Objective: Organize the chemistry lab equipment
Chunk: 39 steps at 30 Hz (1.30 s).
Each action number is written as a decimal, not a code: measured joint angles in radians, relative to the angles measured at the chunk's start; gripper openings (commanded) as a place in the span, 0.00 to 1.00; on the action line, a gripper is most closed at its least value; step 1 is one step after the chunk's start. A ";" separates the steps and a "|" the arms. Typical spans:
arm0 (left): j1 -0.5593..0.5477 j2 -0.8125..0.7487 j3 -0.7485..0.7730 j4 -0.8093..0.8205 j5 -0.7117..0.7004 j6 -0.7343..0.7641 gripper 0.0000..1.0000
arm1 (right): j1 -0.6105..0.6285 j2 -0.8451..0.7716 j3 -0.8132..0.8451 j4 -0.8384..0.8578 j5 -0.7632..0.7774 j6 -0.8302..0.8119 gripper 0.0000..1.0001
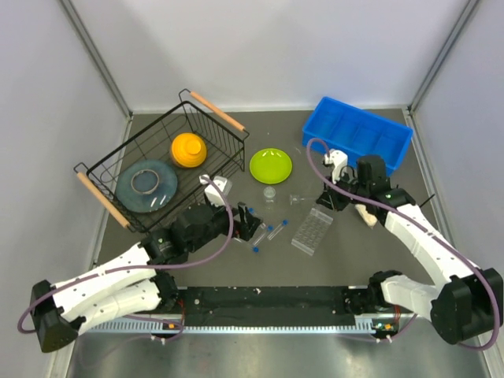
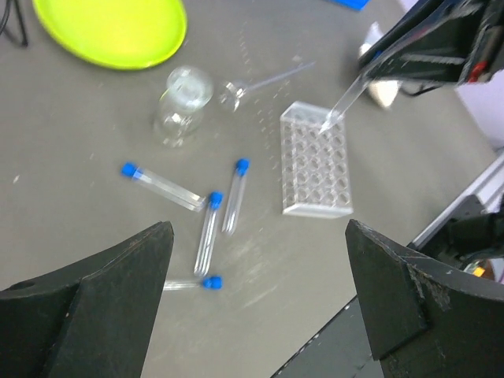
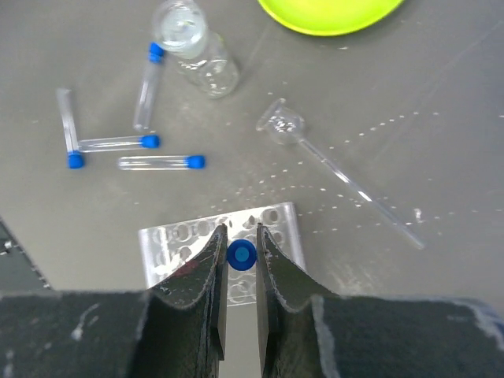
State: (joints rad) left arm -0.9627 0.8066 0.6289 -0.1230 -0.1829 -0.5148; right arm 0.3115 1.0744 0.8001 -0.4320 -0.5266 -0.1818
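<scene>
My right gripper (image 3: 240, 230) is shut on a clear blue-capped tube (image 3: 242, 254), held upright over the clear grid rack (image 3: 276, 224). In the left wrist view that tube (image 2: 344, 102) slants down with its tip at the rack's (image 2: 315, 161) far holes. Several more blue-capped tubes lie loose on the mat, among them one (image 2: 161, 183), another (image 2: 235, 195) and a third (image 2: 208, 232). My left gripper (image 2: 260, 268) hangs open above the mat near them, with nothing between its fingers. A tiny clear cup (image 2: 181, 102) stands beyond the tubes.
A thin clear long-stemmed glass piece (image 3: 331, 161) lies beside the rack. The lime-green plate (image 1: 270, 164) sits behind the cup. A black wire basket (image 1: 228, 126) at back left holds the orange dome (image 1: 189, 150) and a grey-blue dish (image 1: 147, 185). A blue bin (image 1: 358, 134) stands at back right.
</scene>
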 measured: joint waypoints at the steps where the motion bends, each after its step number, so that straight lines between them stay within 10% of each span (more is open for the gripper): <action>1: 0.005 -0.016 -0.018 -0.018 -0.005 -0.009 0.96 | 0.000 0.008 -0.008 0.014 0.023 -0.010 0.11; 39: 0.022 -0.069 -0.117 -0.096 -0.045 -0.093 0.96 | 0.029 0.196 -0.052 0.248 0.069 -0.051 0.12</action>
State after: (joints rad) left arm -0.9409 0.7376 0.5114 -0.2188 -0.2276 -0.6079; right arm 0.3405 1.2705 0.7479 -0.1841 -0.4572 -0.2325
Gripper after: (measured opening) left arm 0.963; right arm 0.145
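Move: Below the right hand, which already grips a tube by its blue cap, the rack's middle lies about 12 cm down and 5 cm left, level fore-and-aft; its far end is some 6 cm ahead and 3 cm left. The glass funnel is about 13 cm ahead, 6 cm left; the loose tubes are some 23 cm left, 1 cm ahead. From the empty left hand, the loose tubes lie about 4 cm ahead, 6 cm right; the rack about 3 cm ahead, 23 cm right. Lowering the held tube towards the rack's far end, the right hand sinks and goes forward about 4 cm each, fast at first, then easing in with small corrections; the wrist hardly turns and the fingers keep their grip on the cap. The left hand, wide open, drops about 5 cm and shifts 3 cm left, tipping slightly down, then waits above the table. ##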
